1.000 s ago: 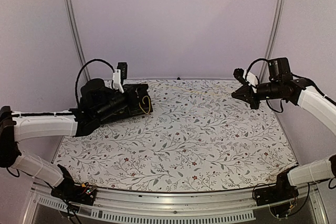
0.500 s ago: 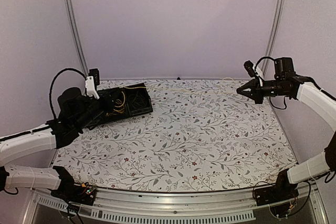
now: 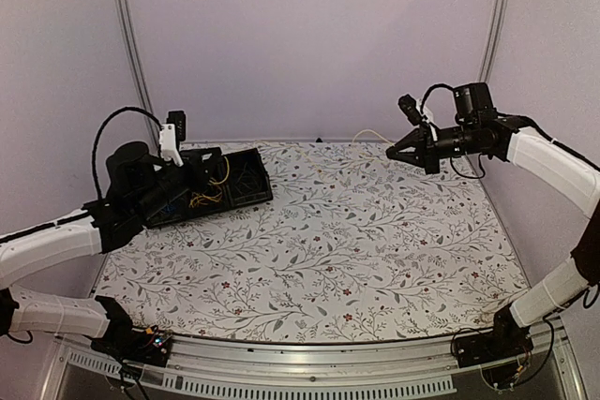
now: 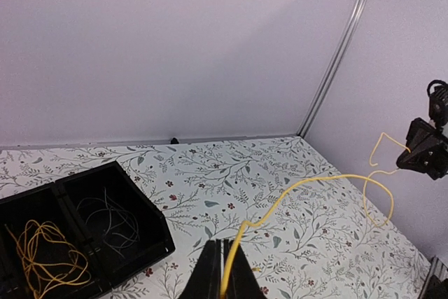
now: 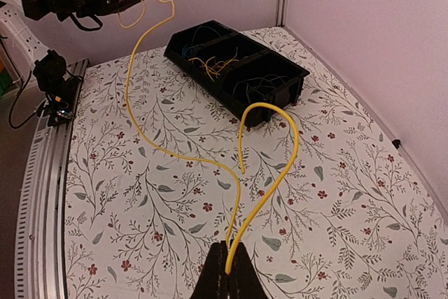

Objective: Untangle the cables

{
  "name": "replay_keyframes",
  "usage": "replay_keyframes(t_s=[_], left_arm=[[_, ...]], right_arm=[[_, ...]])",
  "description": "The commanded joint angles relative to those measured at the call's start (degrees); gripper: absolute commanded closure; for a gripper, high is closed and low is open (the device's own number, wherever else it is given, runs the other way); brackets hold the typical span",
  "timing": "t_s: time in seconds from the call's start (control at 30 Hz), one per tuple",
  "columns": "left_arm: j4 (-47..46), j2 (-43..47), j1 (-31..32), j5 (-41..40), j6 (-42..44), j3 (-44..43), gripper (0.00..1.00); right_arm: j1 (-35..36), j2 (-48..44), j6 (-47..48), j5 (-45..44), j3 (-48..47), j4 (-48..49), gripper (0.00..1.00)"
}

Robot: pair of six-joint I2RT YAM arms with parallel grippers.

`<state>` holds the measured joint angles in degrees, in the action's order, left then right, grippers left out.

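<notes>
One yellow cable (image 4: 308, 183) hangs in the air between both grippers. My left gripper (image 4: 222, 271) is shut on one end, in front of the black bin (image 3: 246, 196). My right gripper (image 5: 227, 271) is shut on the other end, which loops back above the table (image 5: 269, 106). In the top view the left gripper (image 3: 208, 173) is at the bin's near side and the right gripper (image 3: 392, 153) is raised at the back right. More cables lie in the bin: orange loops (image 4: 42, 253), thin dark wires (image 4: 112, 218) and blue ones (image 5: 203, 38).
The bin (image 5: 280, 78) has three compartments and stands at the table's back left. The table carries a floral cloth (image 3: 356, 250). Metal frame posts (image 3: 127, 44) rise at both back corners, with walls close behind and to the right.
My right gripper has swung left and slightly up, toward the table's middle back. The left arm has shifted a little toward the bin. The cable stays held at both ends.
</notes>
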<state>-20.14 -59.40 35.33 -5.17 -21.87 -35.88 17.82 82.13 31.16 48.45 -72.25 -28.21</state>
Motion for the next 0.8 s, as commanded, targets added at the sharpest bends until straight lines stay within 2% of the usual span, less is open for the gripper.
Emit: replay_keyframes(t_s=[0.0,0.3,0.37,0.47,0.6,0.77], left_arm=[[5.5,-0.3,-1.0,1.0,4.8,-6.7,1.00],[25.1,-5.8,-9.2,2.5,9.8,-33.1,1.00],[28.2,-7.9,-11.1,4.3,9.9,-38.9,1.00],[30.8,-10.9,-13.5,7.2,9.1,-45.2,1.00],[32.5,-13.5,-15.6,9.1,8.3,-49.5,1.00],[32.1,-14.2,-18.3,9.6,8.0,-49.7,1.00]], right_arm=[[5.0,4.7,-0.5,-2.1,-5.7,-1.3,1.00],[15.2,17.5,-1.6,-1.3,-16.9,-4.3,0.94],[16.3,19.7,-2.1,0.3,-19.3,-4.6,0.84],[16.5,23.2,-1.8,5.9,-22.5,-7.5,0.54],[16.5,23.6,-1.8,5.2,-20.9,-9.0,0.46],[16.5,17.4,0.0,-1.3,-12.0,-8.2,0.43]])
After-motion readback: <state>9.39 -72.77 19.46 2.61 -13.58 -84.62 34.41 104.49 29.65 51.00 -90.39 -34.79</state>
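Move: The left hand holds one part of the last yellow cable. The organizer's middle compartment, with yellow cable in it, lies about 12 cm ahead of that hand, 10 cm left and 25 cm below. The grey-cable compartment is some 16 cm ahead, directly in line, and the blue-cable one about 8 cm ahead and 22 cm left. From the right hand, also gripping the yellow cable, the middle compartment is roughly 11 cm ahead, 49 cm left and 25 cm below. The left hand lifts the yellow cable about 20 cm while the right swings left 13 cm and opens, releasing it. ##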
